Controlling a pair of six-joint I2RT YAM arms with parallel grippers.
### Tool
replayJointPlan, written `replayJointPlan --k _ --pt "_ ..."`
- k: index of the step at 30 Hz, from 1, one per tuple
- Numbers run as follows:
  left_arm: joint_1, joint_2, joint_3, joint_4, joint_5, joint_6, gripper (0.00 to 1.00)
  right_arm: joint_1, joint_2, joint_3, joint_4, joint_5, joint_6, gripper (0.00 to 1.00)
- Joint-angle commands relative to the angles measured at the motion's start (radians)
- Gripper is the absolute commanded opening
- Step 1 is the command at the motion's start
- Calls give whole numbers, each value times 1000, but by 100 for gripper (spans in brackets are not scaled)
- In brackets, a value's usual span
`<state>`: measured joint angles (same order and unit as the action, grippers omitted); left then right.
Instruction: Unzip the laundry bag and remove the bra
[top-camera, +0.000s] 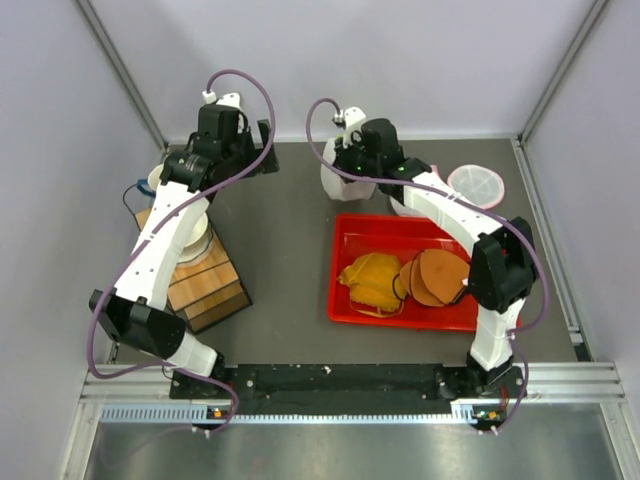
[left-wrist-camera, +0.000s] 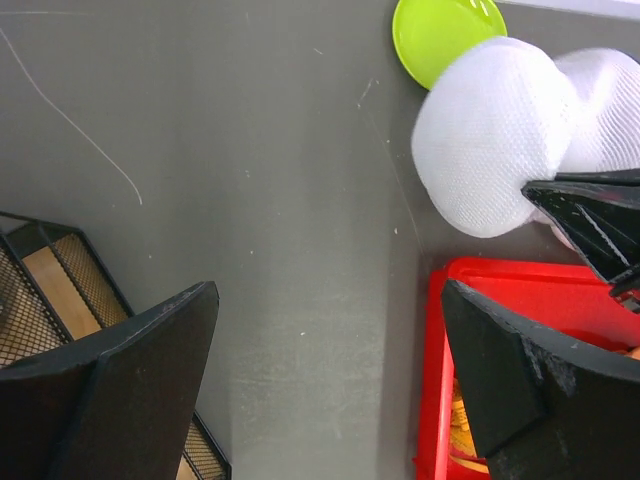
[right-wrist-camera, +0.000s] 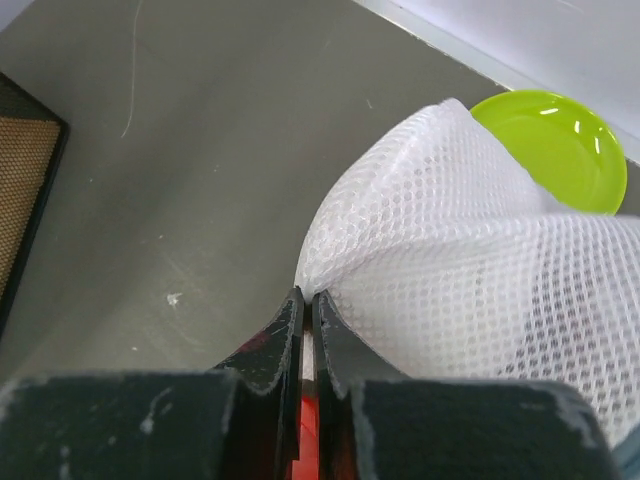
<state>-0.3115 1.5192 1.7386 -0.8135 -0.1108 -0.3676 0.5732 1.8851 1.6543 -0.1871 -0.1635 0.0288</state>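
Note:
The white mesh laundry bag (top-camera: 333, 182) (left-wrist-camera: 480, 150) (right-wrist-camera: 470, 250) bulges up from the table behind the red tray (top-camera: 350, 290). My right gripper (top-camera: 347, 172) (right-wrist-camera: 308, 295) is shut on the bag's near edge, with a thin strip of white mesh pinched between its fingertips. An orange bra (top-camera: 432, 277) lies in the tray beside a crumpled orange cloth (top-camera: 372, 282). Over bare table to the left of the bag, my left gripper (top-camera: 264, 140) (left-wrist-camera: 330, 290) hangs wide open with nothing between its fingers.
A green plate (left-wrist-camera: 445, 30) (right-wrist-camera: 555, 145) lies just behind the bag. A white round dish (top-camera: 476, 185) sits at the back right. A wooden crate with a black wire frame (top-camera: 205, 280) (left-wrist-camera: 40, 290) stands at the left, a white bowl (top-camera: 192, 240) on it.

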Motion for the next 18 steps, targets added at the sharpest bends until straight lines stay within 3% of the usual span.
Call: replayJointPlan --k 1,3,5,6,7,9,12,14,15,18 --pt "15 -39 -1 39 -29 7 99 36 -6 -1 26 6 -35 3" --pt "17 -34 -2 39 -26 4 99 59 32 18 -9 -66 -9 34" --pt "17 -24 -4 39 -23 6 99 83 71 50 -35 -71 5 54" --pt "17 -21 -4 37 -20 2 99 85 69 50 -38 -53 8 72" --pt "17 -17 -7 39 -12 4 99 83 57 44 -35 -30 13 79" --pt "17 -11 -10 39 -7 7 99 70 33 36 -34 43 10 87" --pt "17 -1 -8 45 -4 7 99 16 -24 3 -11 94 48 89" --pt "17 1 -10 54 0 6 99 -21 -82 -65 53 160 135 91" --pt "17 -1 -13 57 2 1 99 -54 -102 -103 87 211 157 98" --pt "17 1 -25 68 16 -2 99 -111 -173 -237 179 220 247 99"
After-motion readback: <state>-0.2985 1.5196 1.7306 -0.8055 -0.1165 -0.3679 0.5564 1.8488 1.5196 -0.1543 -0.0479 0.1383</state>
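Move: The white laundry bag is still pinched in the right hand's shut fingers; the bare table it is taken to lies about 6 cm ahead, laterally level with the hand and some 21 cm below. The green plate stands about 16 cm ahead and 1 cm right, the red bin's middle 17 cm back and 21 cm right, both on the table. From the left hand that bare spot is about 12 cm ahead, 20 cm right and 29 cm down. The laundry bag is let go over the table in front of the plate: the right fingers open from shut to wide while the hand dips about 4 cm, drawing some 3 cm back and 3 cm left. Then, clear of the bag, the hand swings about 6 cm right and a little forward, staying low and turning some 15 degrees clockwise. ##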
